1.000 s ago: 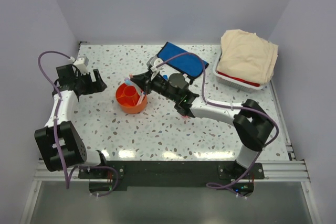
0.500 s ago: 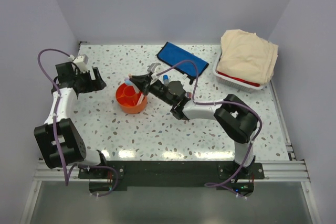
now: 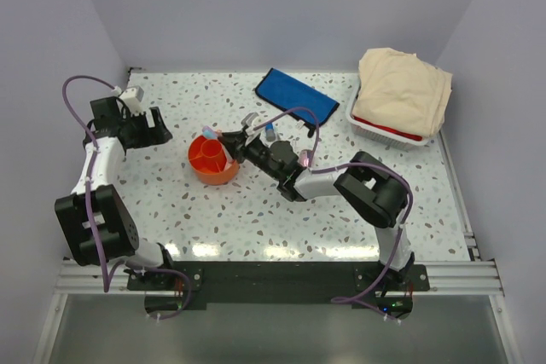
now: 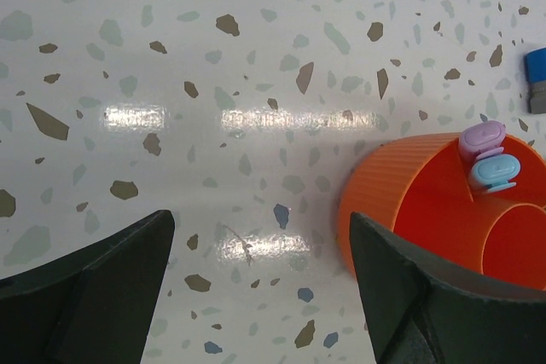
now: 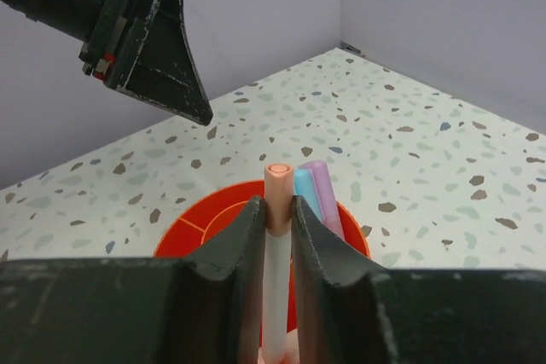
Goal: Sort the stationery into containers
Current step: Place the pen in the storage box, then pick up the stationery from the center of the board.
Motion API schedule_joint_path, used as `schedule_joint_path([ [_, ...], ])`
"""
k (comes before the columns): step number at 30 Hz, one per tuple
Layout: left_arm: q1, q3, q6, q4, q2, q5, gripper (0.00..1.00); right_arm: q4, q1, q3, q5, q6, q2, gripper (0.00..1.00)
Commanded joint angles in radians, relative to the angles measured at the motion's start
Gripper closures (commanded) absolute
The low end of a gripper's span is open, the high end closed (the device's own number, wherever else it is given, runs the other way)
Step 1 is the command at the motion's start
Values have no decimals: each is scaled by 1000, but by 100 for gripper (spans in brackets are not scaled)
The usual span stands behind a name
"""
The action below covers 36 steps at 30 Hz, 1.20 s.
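The round orange tub (image 3: 212, 159) stands left of the table's middle. My right gripper (image 3: 227, 140) reaches over its right rim. In the right wrist view the gripper (image 5: 277, 219) is shut on a white pen with a peach cap (image 5: 278, 178), held upright over the tub (image 5: 196, 228). A light blue marker (image 5: 302, 187) and a lilac marker (image 5: 321, 185) stand in the tub just behind it. My left gripper (image 3: 158, 125) is open to the left of the tub, nothing between its fingers (image 4: 111, 270). The flat blue pouch (image 3: 297, 96) lies at the back.
A blue-capped item (image 3: 269, 130) lies on the table between tub and pouch. A white basket with a red rim (image 3: 386, 131) holding beige cloth (image 3: 403, 89) sits at the back right. Walls close the table on three sides.
My right arm has lowered the pen at the tub's right side. The left arm has barely shifted.
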Motion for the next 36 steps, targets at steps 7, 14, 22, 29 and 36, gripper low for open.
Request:
schedule_joint_path([
  [7,9,37,11,21,-48,-8,12,-76,-1,-25,32,-52,-145,54],
  [14,7,80,66,62,-114,187,11,-648,-104,121,75,23,-384,51],
  [22,-57,217,213,1,-114,341,12,-1630,-279,553,-95,-186,-207,41],
  [29,-95,250,152,42,-134,294,13,-1939,-276,723,-149,-426,4,40],
  [36,-95,217,152,42,-155,223,12,-1896,-267,658,-72,-492,19,39],
])
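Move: The right hand holds the pen upright, fingers barely starting to part, over the right side of the storage box, whose middle lies about 6 cm to its left, 1 cm back and 14 cm below. The two capped highlighters in the box stand some 3 cm ahead and 5 cm left; the eraser lies about 15 cm right and 3 cm ahead, 19 cm below. From the left hand the box is roughly 17 cm right, 3 cm back and 8 cm lower. The right hand dips a centimetre or two and opens to let go of the pen, then arcs up and forward out of the box and away to the right, coming down and back with fingers swung some 75 degrees to point steeply down, half open, above the eraser, about 16 cm right of its start. The idle left hand rises about 14 cm and drifts right, fingers tipping up. ##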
